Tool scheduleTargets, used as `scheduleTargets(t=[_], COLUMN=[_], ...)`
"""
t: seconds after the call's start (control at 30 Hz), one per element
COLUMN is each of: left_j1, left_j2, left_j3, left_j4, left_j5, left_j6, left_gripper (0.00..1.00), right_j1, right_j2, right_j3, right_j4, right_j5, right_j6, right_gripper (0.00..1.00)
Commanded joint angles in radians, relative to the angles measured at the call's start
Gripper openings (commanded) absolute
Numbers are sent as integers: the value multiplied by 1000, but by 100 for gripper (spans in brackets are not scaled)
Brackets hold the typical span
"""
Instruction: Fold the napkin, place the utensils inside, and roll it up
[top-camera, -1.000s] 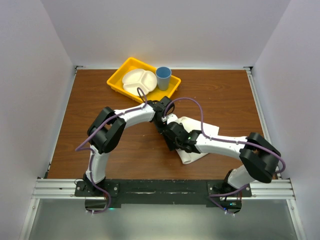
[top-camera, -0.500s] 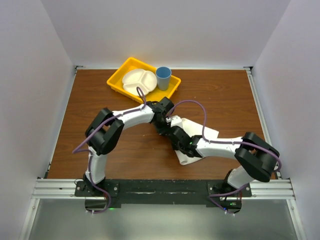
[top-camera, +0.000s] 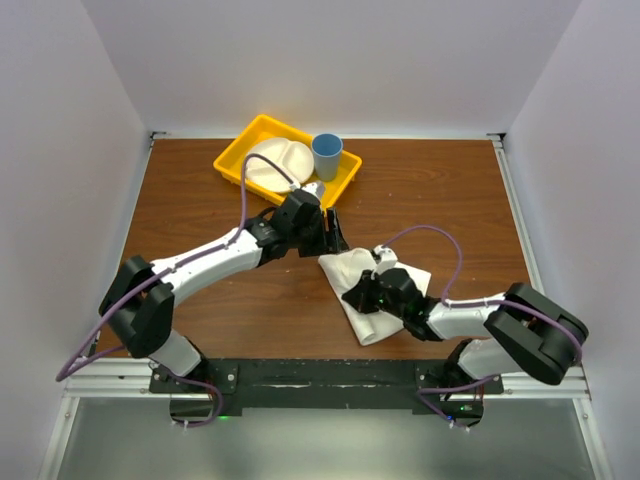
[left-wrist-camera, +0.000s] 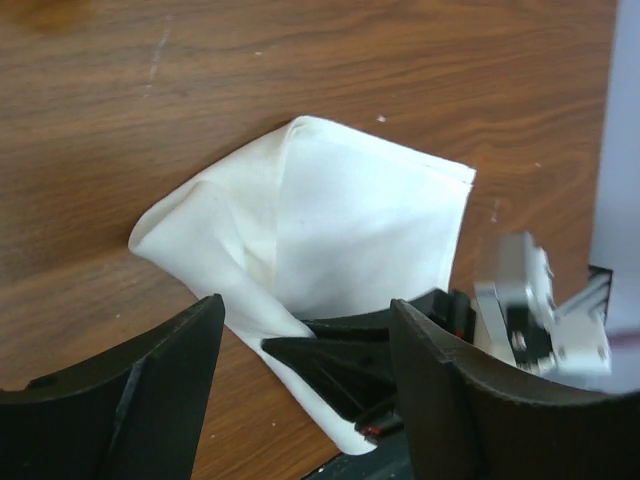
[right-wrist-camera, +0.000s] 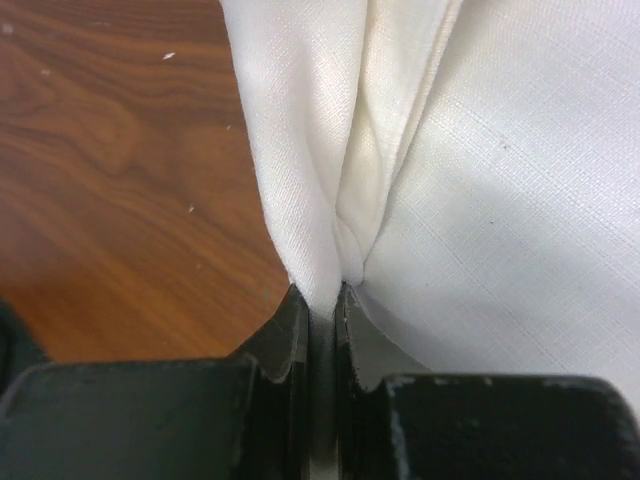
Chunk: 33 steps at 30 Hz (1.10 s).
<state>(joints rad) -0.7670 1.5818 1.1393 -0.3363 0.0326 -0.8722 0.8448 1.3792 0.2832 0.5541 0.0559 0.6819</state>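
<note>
The white napkin (top-camera: 385, 275) lies crumpled on the brown table, right of centre, and shows in the left wrist view as a loosely folded cloth (left-wrist-camera: 340, 220). My right gripper (top-camera: 358, 297) is at its near-left side. In the right wrist view that gripper (right-wrist-camera: 322, 297) is shut on a pinched-up fold of the napkin (right-wrist-camera: 480, 170). My left gripper (top-camera: 330, 232) hovers just beyond the cloth's far-left corner. Its jaws (left-wrist-camera: 305, 310) are open with nothing between them, and the cloth and the black right gripper lie ahead of them. The utensils are hidden or out of view.
A yellow tray (top-camera: 232, 160) stands at the back, holding a white divided plate (top-camera: 275, 160) and a blue cup (top-camera: 326, 155). White walls close in the table on the left, right and back. Purple cables loop over both arms.
My left gripper has opened, let the napkin go and pulled back toward the tray. My right gripper has shut on a fold of the napkin and drawn it nearer.
</note>
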Motion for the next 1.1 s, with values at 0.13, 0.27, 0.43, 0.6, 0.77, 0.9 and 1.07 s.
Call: scheduleTargets(t=[0.13, 0.27, 0.43, 0.6, 0.77, 0.9, 1.07], left_j1=[-11, -28, -60, -63, -61, -58, -40], left_j2=[-114, -91, 10, -67, -201, -337, -462], left_j3=[-239, -320, -322, -403, -430, -470, -524], left_j4=[370, 565, 658, 704, 564, 475, 390], left_j5=[212, 334, 346, 223, 84, -20, -92], left_j6=[116, 44, 27, -7, 42, 55, 67], left_gripper=[48, 39, 29, 23, 22, 21, 21], right_j1=[-88, -105, -142, -164, -164, -145, -99], right_j2=[-98, -150, -149, -31, 240, 438, 469], right_j3=[-188, -223, -271, -198, 4, 187, 397], right_j4=[87, 64, 112, 161, 308, 255, -14], right_j5=[-203, -183, -223, -313, -564, -677, -706], right_j6=[220, 258, 286, 165, -2, -70, -208], right_gripper=[0, 0, 0, 0, 0, 0, 0])
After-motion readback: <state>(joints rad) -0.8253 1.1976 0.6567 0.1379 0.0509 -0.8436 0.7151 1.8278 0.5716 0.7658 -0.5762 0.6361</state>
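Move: The napkin's middle lies about 6 cm right of the right hand, which already grips its rolled left edge close to the table; from the open left hand it is some 7 cm back, 10 cm right and 12 cm below. The roll's far-left tip is about 1 cm ahead and 2 cm left of the left hand, down on the table. The blue cup stands some 23 cm ahead and 1 cm left of the left hand. The napkin's rolled edge stays pinched in the right fingers, which first ease it about 3 cm back and 3 cm right, then drag it level some 11 cm left and slightly forward, turning counter-clockwise. The empty left hand pulls back about 6 cm while dipping and shifting right, its fingers closing most of the way, then swings left and rises above the right gripper. ##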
